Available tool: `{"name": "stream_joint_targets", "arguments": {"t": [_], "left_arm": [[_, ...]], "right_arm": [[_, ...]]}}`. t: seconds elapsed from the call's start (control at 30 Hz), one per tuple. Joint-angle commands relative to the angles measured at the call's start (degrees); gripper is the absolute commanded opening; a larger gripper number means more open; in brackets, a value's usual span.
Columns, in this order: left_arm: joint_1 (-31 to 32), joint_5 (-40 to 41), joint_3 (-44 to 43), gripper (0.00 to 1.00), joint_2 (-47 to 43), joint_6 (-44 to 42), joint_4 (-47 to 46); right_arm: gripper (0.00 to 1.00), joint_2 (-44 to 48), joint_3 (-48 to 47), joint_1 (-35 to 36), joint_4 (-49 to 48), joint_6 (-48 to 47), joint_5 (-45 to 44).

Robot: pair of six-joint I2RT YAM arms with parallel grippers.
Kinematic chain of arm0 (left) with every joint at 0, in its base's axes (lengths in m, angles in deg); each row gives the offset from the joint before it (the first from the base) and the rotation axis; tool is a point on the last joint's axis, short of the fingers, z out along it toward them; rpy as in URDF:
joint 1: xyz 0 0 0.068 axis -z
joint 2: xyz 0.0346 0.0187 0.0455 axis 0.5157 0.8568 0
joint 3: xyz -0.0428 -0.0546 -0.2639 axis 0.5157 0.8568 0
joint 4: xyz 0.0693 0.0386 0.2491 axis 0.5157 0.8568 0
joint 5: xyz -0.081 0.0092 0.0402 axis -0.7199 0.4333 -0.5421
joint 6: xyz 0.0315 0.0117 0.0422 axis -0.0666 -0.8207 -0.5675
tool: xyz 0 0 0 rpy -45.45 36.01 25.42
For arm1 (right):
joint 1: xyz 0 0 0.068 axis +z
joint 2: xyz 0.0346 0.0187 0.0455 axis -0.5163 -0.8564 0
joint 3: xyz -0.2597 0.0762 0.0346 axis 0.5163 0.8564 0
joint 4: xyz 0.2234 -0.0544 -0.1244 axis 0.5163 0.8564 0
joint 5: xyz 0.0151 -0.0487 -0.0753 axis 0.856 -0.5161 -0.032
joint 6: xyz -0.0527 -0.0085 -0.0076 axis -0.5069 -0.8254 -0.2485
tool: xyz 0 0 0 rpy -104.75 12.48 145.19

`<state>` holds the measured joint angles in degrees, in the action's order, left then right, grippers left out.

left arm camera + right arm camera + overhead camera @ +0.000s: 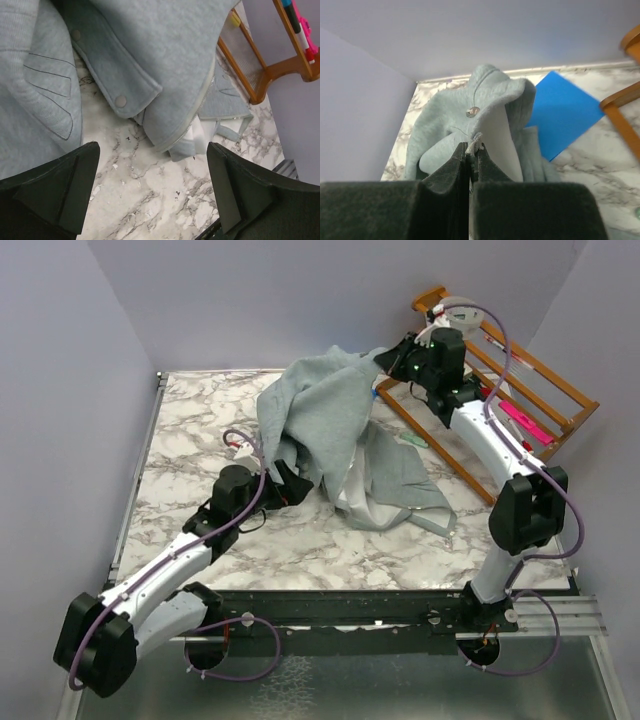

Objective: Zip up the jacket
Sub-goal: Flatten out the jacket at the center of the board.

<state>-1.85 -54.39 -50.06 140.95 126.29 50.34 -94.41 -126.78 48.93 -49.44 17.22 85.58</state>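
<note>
The light grey fleece jacket (330, 430) lies bunched in the middle of the marble table, and its upper right part is pulled up off the surface. My right gripper (387, 362) is shut on the jacket's edge up there. In the right wrist view the jacket (445, 120) hangs in front of the right gripper (472, 146), and a pale frayed bit of the zipper edge is pinched between the fingers. My left gripper (290, 480) stands open, low at the jacket's near left side. In the left wrist view the left gripper (152, 200) has only bare marble between its fingers, just short of the pale zipper edge (192, 115).
A wooden rack (520, 380) leans at the back right with a pink marker (525, 423) on it, close behind the right arm. A flat blue pad (562, 112) lies on the table beyond the jacket. Purple walls close in the left, back and right sides.
</note>
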Motion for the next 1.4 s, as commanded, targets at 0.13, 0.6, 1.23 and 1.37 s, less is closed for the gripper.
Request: {"name": "stream_joint_targets", "arguments": {"t": [0.13, 0.6, 1.23, 1.37], "left_arm": [[5.33, 2.31, -2.11, 0.95, 9.17, -1.87, -9.77], [12.44, 4.8, -9.14, 0.95, 30.07, -2.13, -22.74], [13.27, 8.04, -14.73, 0.11, 43.83, 0.34, -24.28], [13.32, 8.99, -13.96, 0.0, 39.68, -0.71, -24.27]], "right_arm": [[0.0, 0.77, -12.89, -4.31, 9.09, -10.13, 3.35], [0.0, 2.05, -17.07, -5.71, 13.77, -12.2, 5.75], [0.0, 6.27, -12.98, -6.05, 12.93, -10.32, 9.45], [0.0, 7.88, -10.86, -6.07, 12.29, -10.65, 9.27]]}}
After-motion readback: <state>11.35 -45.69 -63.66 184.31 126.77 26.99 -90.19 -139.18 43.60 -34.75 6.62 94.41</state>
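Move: The jacket's zip edge hangs about 6 cm ahead of the open left hand, 11 cm to its right and 10 cm below; the flap with the snap is closer, some 6 cm ahead, 8 cm right and 7 cm down. The right hand already grips the jacket's raised far corner, bound for a spot about 8 cm higher, 4 cm right and 2 cm back; the blue folder lies 12 cm ahead of it, 4 cm left, 28 cm down. The jacket's zip edge just under the snap flap gets pinched by the left hand, which swings about 12 cm right, dropping 9 cm and edging forward, then shuts its wide-open fingers while easing the last bit forward. Meanwhile the right hand, still shut on the far corner, hauls it up some 8 cm and slightly right, then holds height and drifts a little back. ##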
